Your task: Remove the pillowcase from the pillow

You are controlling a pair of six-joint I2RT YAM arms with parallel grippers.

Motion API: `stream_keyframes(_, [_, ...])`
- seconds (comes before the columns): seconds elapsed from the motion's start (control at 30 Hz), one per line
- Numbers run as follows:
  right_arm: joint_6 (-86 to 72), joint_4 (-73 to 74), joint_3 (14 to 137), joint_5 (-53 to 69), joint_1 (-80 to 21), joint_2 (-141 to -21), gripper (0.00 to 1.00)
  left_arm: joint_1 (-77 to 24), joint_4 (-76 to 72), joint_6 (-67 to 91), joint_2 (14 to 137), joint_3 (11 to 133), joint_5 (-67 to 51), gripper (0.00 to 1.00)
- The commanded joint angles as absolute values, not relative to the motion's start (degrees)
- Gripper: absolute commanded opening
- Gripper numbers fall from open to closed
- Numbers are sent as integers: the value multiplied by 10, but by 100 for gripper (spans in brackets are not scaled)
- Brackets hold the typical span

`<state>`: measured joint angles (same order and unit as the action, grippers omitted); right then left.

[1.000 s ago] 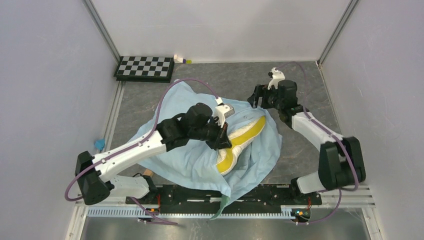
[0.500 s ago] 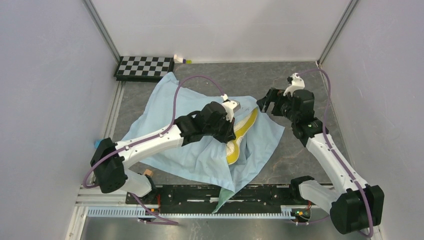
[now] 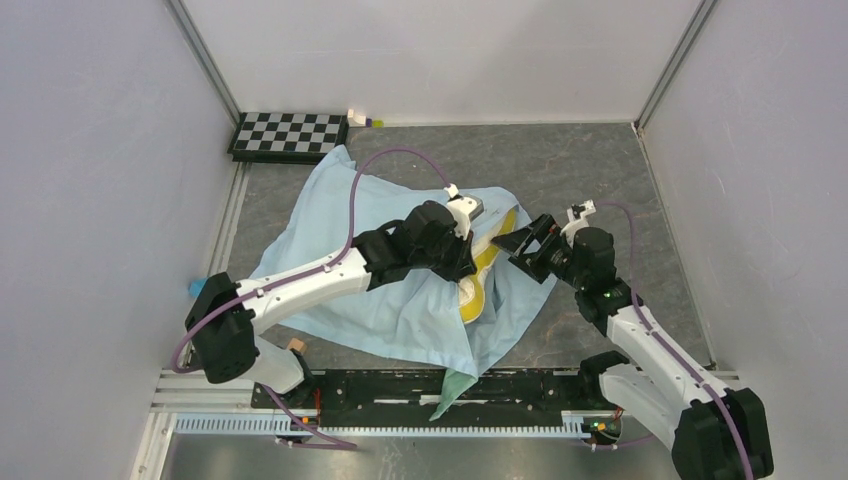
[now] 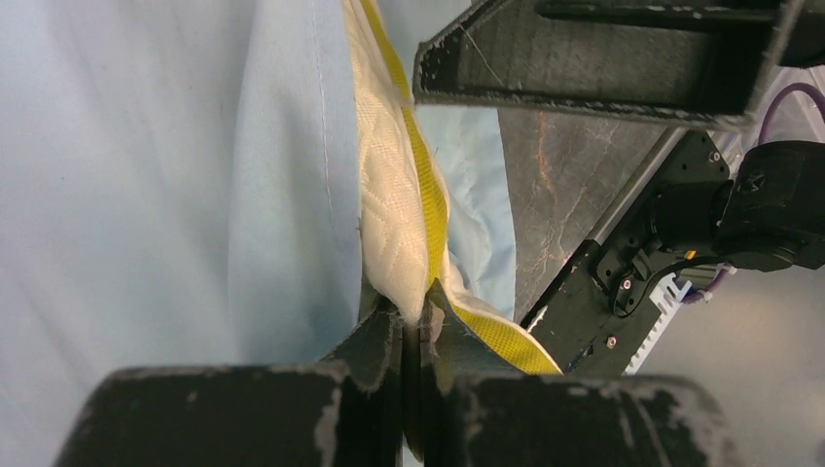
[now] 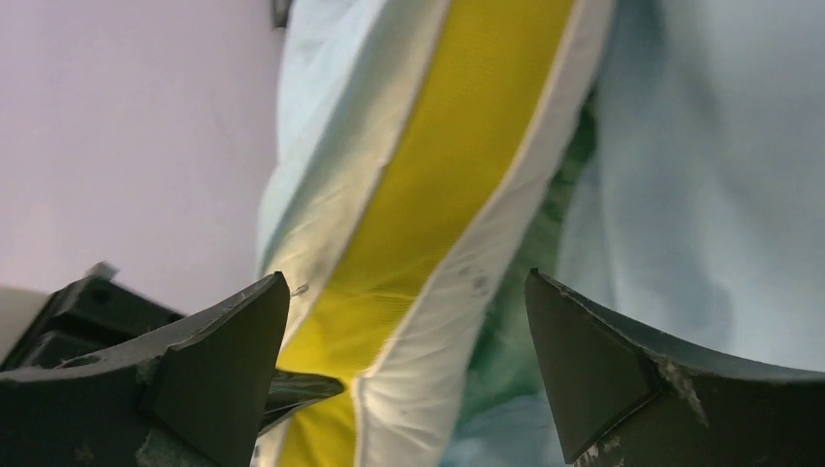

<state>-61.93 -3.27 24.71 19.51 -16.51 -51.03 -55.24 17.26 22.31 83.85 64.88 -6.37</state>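
The light-blue pillowcase (image 3: 395,305) lies wrinkled across the table's middle. The pillow (image 3: 472,298) sticks out of it on edge, showing cream fabric and a mustard-yellow band. My left gripper (image 3: 466,272) is shut on the pillow's cream edge; the left wrist view shows the gripper (image 4: 420,313) pinching the pillow (image 4: 394,195) beside the pillowcase (image 4: 146,195). My right gripper (image 3: 516,243) stands open just right of the pillow. In the right wrist view its wide-apart gripper (image 5: 407,282) straddles the pillow's yellow band (image 5: 457,146), with the pillowcase (image 5: 700,146) to the right.
A checkerboard (image 3: 290,135) lies at the back left, with a small object (image 3: 362,118) beside it. The pillowcase's pale green flap (image 3: 452,385) hangs over the black front rail (image 3: 540,385). Walls close in on both sides.
My right arm swung from the back of the table down to the pillow's edge and its jaws spread wider. My left gripper carried the pillow edge right and back, then held.
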Motion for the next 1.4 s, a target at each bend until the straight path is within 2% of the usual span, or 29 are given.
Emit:
stream_keyframes(0.0, [-710, -152, 222, 211, -192, -491, 98, -551, 99, 254, 839, 664, -84, 2])
stream_keyframes(0.2, [-733, -170, 207, 190, -226, -510, 98, -551, 96, 257, 840, 665, -99, 2])
stream_keyframes(0.43, [-742, -185, 202, 183, -241, -552, 87, -551, 85, 257, 835, 658, -139, 2])
stream_keyframes(0.5, [-738, -181, 200, 184, -242, -565, 72, -550, 85, 256, 831, 656, -142, 2])
stream_keyframes(0.57, [-730, -177, 196, 181, -242, -573, 49, -550, 85, 254, 822, 652, -141, 4])
stream_keyframes(0.6, [-724, -175, 195, 178, -243, -575, 38, -549, 86, 254, 816, 651, -141, 9])
stream_keyframes(0.67, [-703, -162, 195, 161, -242, -576, 17, -548, 92, 254, 804, 650, -140, 29])
stream_keyframes(0.7, [-682, -154, 199, 152, -241, -575, 7, -547, 98, 254, 797, 651, -137, 43])
stream_keyframes(0.73, [-659, -141, 206, 144, -240, -576, 1, -545, 108, 255, 790, 652, -131, 54])
stream_keyframes(0.83, [-556, -93, 241, 134, -241, -587, 0, -539, 146, 254, 767, 655, -77, 73])
stream_keyframes(0.97, [-475, -58, 269, 158, -241, -605, 0, -540, 227, 237, 759, 682, 30, 83])
stream_keyframes(1.13, [-488, -118, 237, 192, -240, -601, 0, -574, 309, 198, 821, 761, 117, 86])
stream_keyframes(1.37, [-488, -121, 238, 199, -241, -599, 0, -589, 322, 190, 897, 813, 109, 84])
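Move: The right hand, wide open, has the pillow's yellow edge strip about 4 cm to its left, 1 cm back and 1 cm below; the pillow's near end lies some 6 cm left, 12 cm back and 8 cm down, and the left fingers stand about 8 cm left, 3 cm back. Beyond them the pillowcase body's middle is 28 cm left, 4 cm back, 13 cm below. From the left hand, still pinching the pillow, the strip's grip spot is about 5 cm right, 2 cm ahead. The right fingers pinch the pillow's yellow edge strip after going some 4 cm left, slightly up and then down again; once shut, the right hand sinks about 4 cm with its hold, rolling some 20 degrees. The left hand stays almost in place until then, opens wide to let go of the pillow, and rises about 5 cm while easing forward, dipping slightly at the end. ##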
